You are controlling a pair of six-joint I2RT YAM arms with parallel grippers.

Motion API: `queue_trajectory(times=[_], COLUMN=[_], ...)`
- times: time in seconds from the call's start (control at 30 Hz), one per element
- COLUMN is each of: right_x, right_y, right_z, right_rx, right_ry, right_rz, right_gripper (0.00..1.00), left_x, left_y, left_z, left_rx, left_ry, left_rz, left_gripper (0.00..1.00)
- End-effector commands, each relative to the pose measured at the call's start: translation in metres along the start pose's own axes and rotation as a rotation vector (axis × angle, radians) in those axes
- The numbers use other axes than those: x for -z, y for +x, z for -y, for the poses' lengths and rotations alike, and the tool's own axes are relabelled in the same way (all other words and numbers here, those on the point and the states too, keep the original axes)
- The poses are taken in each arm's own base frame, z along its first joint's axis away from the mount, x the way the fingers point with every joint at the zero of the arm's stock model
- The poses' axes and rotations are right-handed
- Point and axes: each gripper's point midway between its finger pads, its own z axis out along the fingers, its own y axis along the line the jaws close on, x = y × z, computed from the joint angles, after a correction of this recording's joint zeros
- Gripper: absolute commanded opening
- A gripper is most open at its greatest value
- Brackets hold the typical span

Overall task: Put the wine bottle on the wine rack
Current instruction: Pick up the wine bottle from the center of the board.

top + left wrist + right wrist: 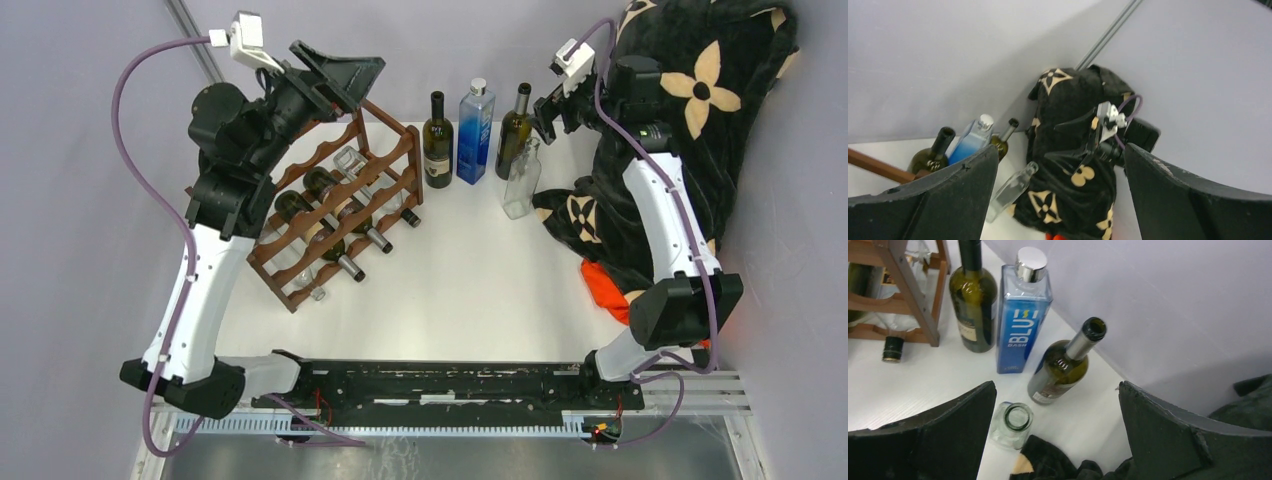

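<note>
The dark reddish-brown wine rack stands at the left of the white table with several bottles lying in it. Upright in a row at the back are a dark green wine bottle, a blue square bottle and an olive green wine bottle. A clear glass bottle stands just in front of these. My right gripper hangs open above the clear bottle and the olive bottle, touching neither. My left gripper is open and empty, raised above the rack's far end.
A black blanket with cream flowers is heaped along the right side, its edge touching the clear bottle. Something orange pokes out beneath it. Grey walls close in the back and sides. The rack's corner post shows in the right wrist view.
</note>
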Motion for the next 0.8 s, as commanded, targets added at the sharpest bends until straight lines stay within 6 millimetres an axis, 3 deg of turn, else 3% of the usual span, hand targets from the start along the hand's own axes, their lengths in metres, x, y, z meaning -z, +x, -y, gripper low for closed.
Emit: queue_trajectory(times=[0.0, 0.1, 0.3, 0.47, 0.57, 0.77], right_x=[-0.003, -0.011, -0.027, -0.039, -0.042, -0.038], right_y=[0.012, 0.041, 0.075, 0.085, 0.089, 0.087], right_z=[-0.021, -0.023, -0.027, -0.026, -0.035, -0.039], right_rx=[-0.082, -0.144, -0.186, -0.197, -0.210, -0.211], right_ry=[-0.110, -0.104, -0.112, -0.108, -0.132, -0.120], right_rz=[-0.045, -0.132, -0.228, -0.257, -0.272, -0.268], right_gripper=[0.98, 0.94, 0.83, 0.68, 0.58, 0.12], left_x=[0.025, 0.038, 0.047, 0.040, 0.039, 0.036], left_y=[-0.004, 0.005, 0.019, 0.026, 0.029, 0.048], left_z=[0.006, -0.006, -0.016, -0.019, -0.017, -0.016], left_rx=[-0.167, -0.180, -0.192, -0.181, -0.179, -0.191], left_ry=[0.053, 0.022, 0.010, 0.022, 0.045, 0.110], left_rz=[0.051, 0.055, 0.037, 0.016, 0.010, -0.044], left_gripper=[1.00, 1.00, 1.00, 1.00, 1.00, 1.00])
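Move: The clear glass bottle stands almost straight below the right hand, only about 1 cm forward and 1 cm left, its middle some 21 cm down. Around it at similar depth are a green wine bottle about 11 cm ahead and 3 cm left of the hand, and the tall blue bottle roughly 9 cm ahead and 12 cm left. From the left hand the clear bottle is about 15 cm ahead, 27 cm right and 42 cm below. The clear bottle's neck is where the right hand comes down: it drops nearly straight, about 13 cm, while the wrist tips some 25 degrees further downward. On the way the wide-open fingers close past halfway and pinch the neck from both sides just below the mouth. The empty left hand sinks about 6 cm towards the rack and eases slightly back, fingers open. ##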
